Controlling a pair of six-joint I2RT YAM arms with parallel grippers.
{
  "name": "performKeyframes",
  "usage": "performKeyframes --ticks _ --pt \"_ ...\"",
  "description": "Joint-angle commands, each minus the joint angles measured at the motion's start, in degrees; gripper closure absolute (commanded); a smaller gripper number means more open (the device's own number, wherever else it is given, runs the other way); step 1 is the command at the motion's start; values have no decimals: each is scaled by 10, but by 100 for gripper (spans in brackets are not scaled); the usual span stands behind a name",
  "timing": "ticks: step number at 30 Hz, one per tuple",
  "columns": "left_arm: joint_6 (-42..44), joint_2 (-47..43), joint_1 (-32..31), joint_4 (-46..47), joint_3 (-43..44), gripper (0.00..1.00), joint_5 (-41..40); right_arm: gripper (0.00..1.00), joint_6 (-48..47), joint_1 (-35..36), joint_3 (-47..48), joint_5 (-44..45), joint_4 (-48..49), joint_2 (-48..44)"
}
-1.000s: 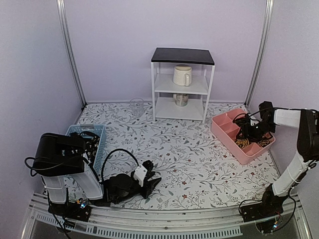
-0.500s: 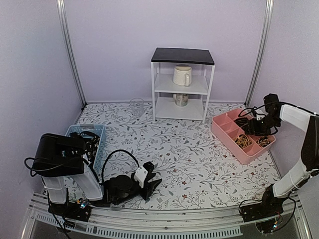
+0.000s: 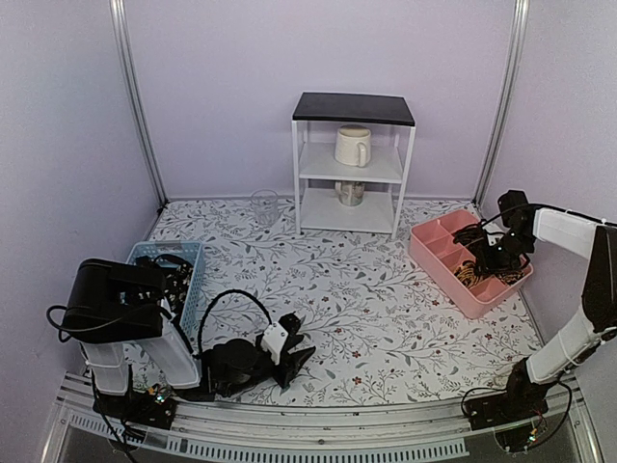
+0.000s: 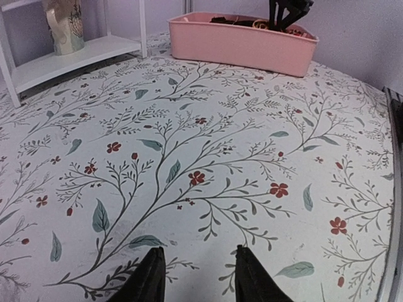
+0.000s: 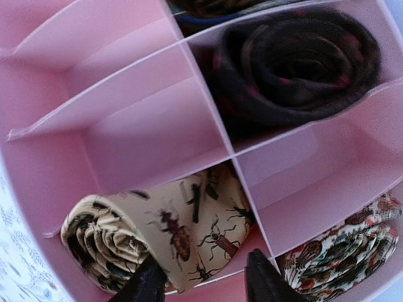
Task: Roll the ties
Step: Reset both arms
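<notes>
Rolled ties sit in the pink divided tray (image 5: 126, 132). A cream tie printed with insects (image 5: 182, 226) lies in one near compartment, its roll to the left. A dark tie with pink specks (image 5: 296, 63) fills the compartment behind, and a cream patterned roll (image 5: 340, 245) lies at the right. My right gripper (image 5: 204, 258) hangs open just over the insect tie, its fingers either side of the tie's flat end. In the top view it (image 3: 485, 258) is over the tray (image 3: 432, 258). My left gripper (image 4: 199, 251) is open and empty, low over the table (image 3: 292, 349).
A blue mesh basket (image 3: 183, 253) with dark fabric stands at the left, partly behind my left arm. At the back are a white shelf unit (image 3: 352, 164) with a mug and a jar, and a clear glass (image 3: 264, 205). The walls are close on both sides.
My right gripper rose and drew back from the tray, then came down over it again, its jaws narrower than before. The left arm has not moved.
</notes>
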Motion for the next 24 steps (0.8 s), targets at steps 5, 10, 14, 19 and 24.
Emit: performKeyframes --ticks 5,10,14,19,24 --pt "6 6 -10 -1 5 62 -5 68 -5 2 -20 26 45 15" --pt "5 7 -10 -2 5 62 -5 74 -1 1 -38 32 69 22" --pt "7 9 -9 -4 7 62 -6 86 4 -2 -54 34 91 33" --pt "7 8 -10 -7 7 62 -9 98 9 -15 -68 24 109 39" --pt "11 6 -10 -9 9 62 -10 98 16 -19 -65 11 106 40"
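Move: The rolled beige tie lies in its compartment of the pink box, its middle about 3 cm left of the right hand, 1 cm ahead and some 3 cm below. The dark tie sits about 8 cm ahead and 3 cm right of that hand; the patterned tie is level with it, about 6 cm right, both roughly 4 cm lower. From the idle left hand the beige tie is some 18 cm ahead, 39 cm right, about level in height. The beige tie's right-hand end, beside the middle divider, is what the right hand comes down on: from half open the fingers shut completely while the hand sinks about 2.5 cm into the compartment, easing roughly 1 cm forward. The closed tips seem to press down on the cloth rather than pinch it, with the wrist almost unturned. ##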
